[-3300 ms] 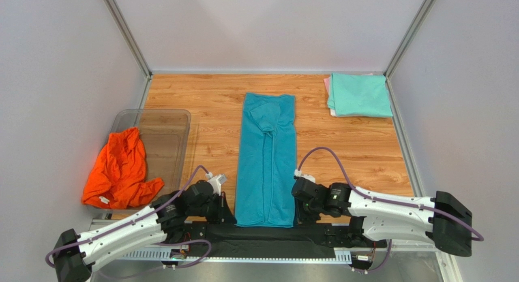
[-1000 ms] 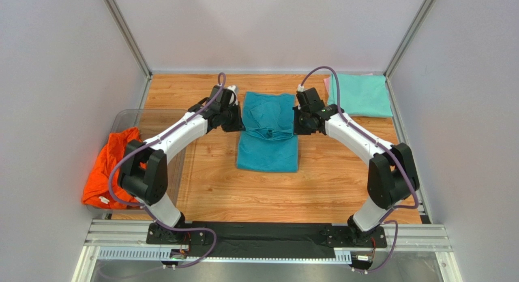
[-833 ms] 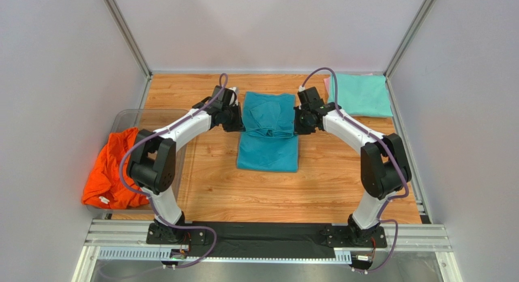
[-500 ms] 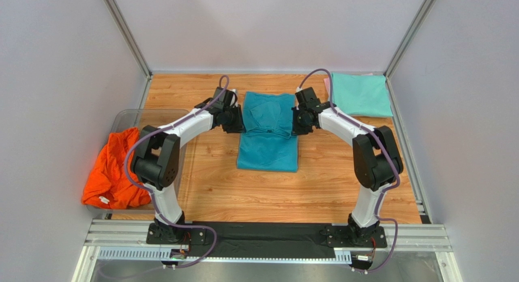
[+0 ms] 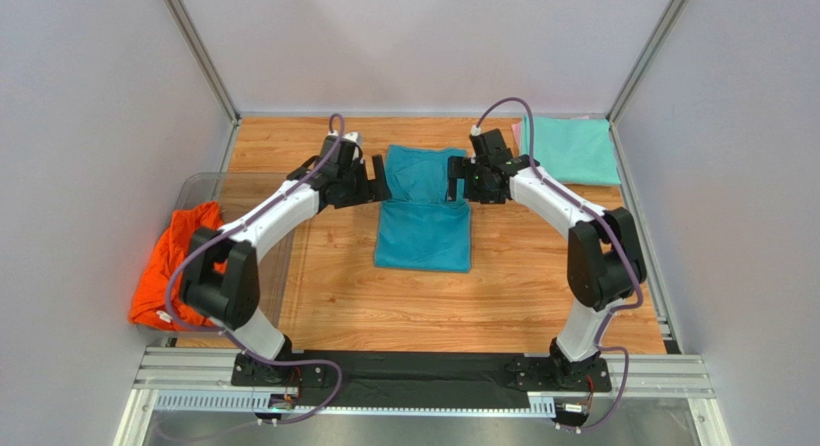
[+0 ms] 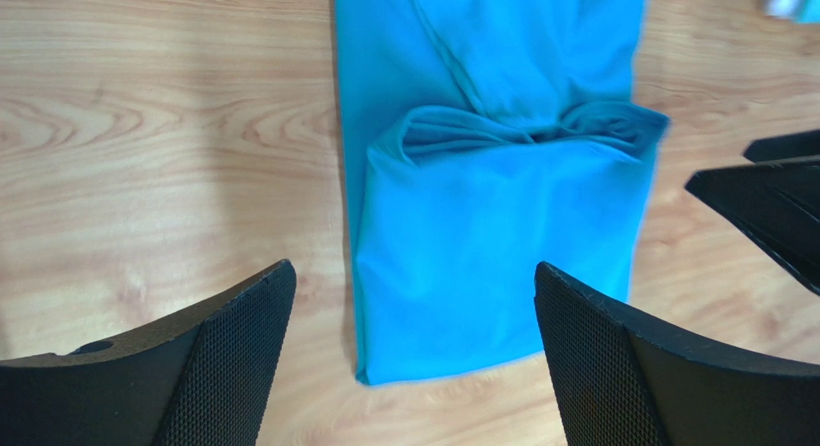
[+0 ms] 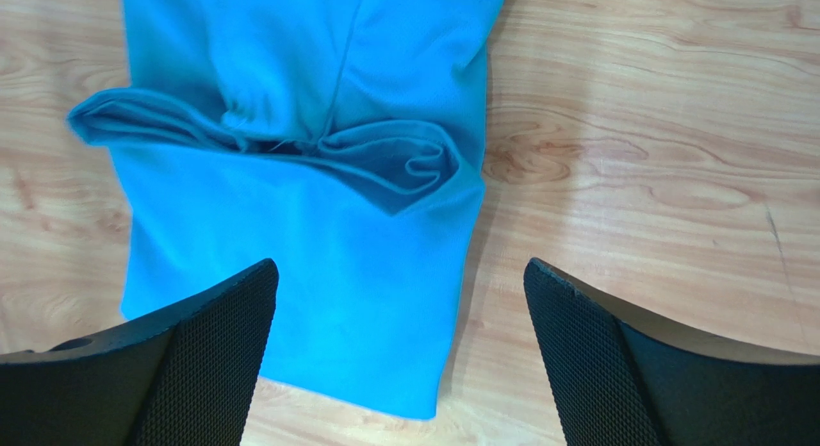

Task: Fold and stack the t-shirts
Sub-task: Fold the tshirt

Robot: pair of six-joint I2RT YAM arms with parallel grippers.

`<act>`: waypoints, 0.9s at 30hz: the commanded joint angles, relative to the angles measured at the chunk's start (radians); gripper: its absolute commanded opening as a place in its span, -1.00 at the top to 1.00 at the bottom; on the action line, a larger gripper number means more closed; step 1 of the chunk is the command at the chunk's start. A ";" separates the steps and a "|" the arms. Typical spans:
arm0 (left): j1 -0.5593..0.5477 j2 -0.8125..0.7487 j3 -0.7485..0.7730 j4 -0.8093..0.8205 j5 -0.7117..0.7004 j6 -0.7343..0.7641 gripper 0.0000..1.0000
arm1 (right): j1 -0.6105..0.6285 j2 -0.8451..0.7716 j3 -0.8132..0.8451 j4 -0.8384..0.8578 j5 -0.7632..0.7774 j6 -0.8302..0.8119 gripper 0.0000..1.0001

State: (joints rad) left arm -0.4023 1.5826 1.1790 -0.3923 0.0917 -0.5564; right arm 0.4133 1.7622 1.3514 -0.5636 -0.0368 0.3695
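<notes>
The teal-blue t-shirt (image 5: 422, 215) lies in the middle of the table. Its near half is folded up over the far half, and the fold's edge is rumpled across the middle. It also shows in the left wrist view (image 6: 491, 235) and the right wrist view (image 7: 308, 235). My left gripper (image 5: 378, 180) hovers open and empty at the shirt's left edge (image 6: 412, 273). My right gripper (image 5: 452, 180) hovers open and empty at its right edge (image 7: 399, 268). The bright orange t-shirt (image 5: 188, 263) lies crumpled at the left. The mint green t-shirt (image 5: 570, 150) lies folded on the pale pink one (image 5: 518, 136) at the back right.
A clear plastic tub (image 5: 252, 201) stands at the left with the orange shirt draped over its near end. Metal frame posts and grey walls close in the wooden table (image 5: 520, 292). My right gripper's fingers (image 6: 770, 201) show in the left wrist view.
Both grippers carried the shirt's near hem up over its far half, then opened and let it go. They now sit slightly out from the shirt's edges.
</notes>
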 commanded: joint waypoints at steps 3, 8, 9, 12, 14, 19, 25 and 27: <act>0.005 -0.249 -0.159 0.007 0.039 -0.040 -0.99 | 0.056 -0.200 -0.110 0.039 -0.062 0.006 -1.00; 0.005 -0.450 -0.366 0.003 0.083 -0.106 -0.99 | 0.116 -0.208 -0.179 0.053 -0.109 0.014 -1.00; 0.005 -0.484 -0.396 0.000 0.080 -0.117 -0.99 | 0.117 -0.202 -0.184 0.053 -0.110 0.013 -1.00; 0.005 -0.622 -0.502 -0.020 0.063 -0.154 -0.99 | 0.125 -0.159 -0.167 0.074 -0.130 0.008 -1.00; 0.005 -0.717 -0.559 -0.042 0.039 -0.163 -0.99 | 0.125 -0.106 -0.140 0.076 -0.127 0.005 -1.00; 0.003 -0.846 -0.627 -0.115 0.026 -0.180 -0.99 | 0.125 0.032 -0.032 0.087 -0.126 -0.009 -1.00; 0.005 -0.885 -0.659 -0.138 0.054 -0.200 -0.99 | 0.124 0.189 0.118 0.085 -0.088 -0.021 -1.00; 0.005 -0.891 -0.660 -0.146 0.049 -0.203 -0.99 | 0.122 0.223 0.173 0.080 -0.072 -0.043 -1.00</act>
State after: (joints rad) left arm -0.4023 0.7078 0.5209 -0.5186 0.1303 -0.7376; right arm 0.5400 1.9591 1.4364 -0.5106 -0.1398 0.3618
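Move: The middle of the teal t-shirt, about where its folded-over edge crosses, lies some 8 cm to the left of my right hand, level with it and about 6 cm below. The mint stack is roughly 14 cm ahead and 17 cm to the right of that hand, some 4 cm lower. From my left hand the t-shirt's middle is about 9 cm right, 1 cm ahead and 9 cm down; the bin is some 24 cm left and 11 cm back, about 8 cm lower. I swing my open right hand up and back about 7 cm, drifting left, then bring it forward and down, ending roughly 7.5 cm farther left, turned some 10 degrees counter-clockwise, low over the t-shirt's folded edge. Meanwhile my open left hand rises briefly, then sinks as it draws back about 17 cm and a little left, away from the t-shirt over bare wood. ##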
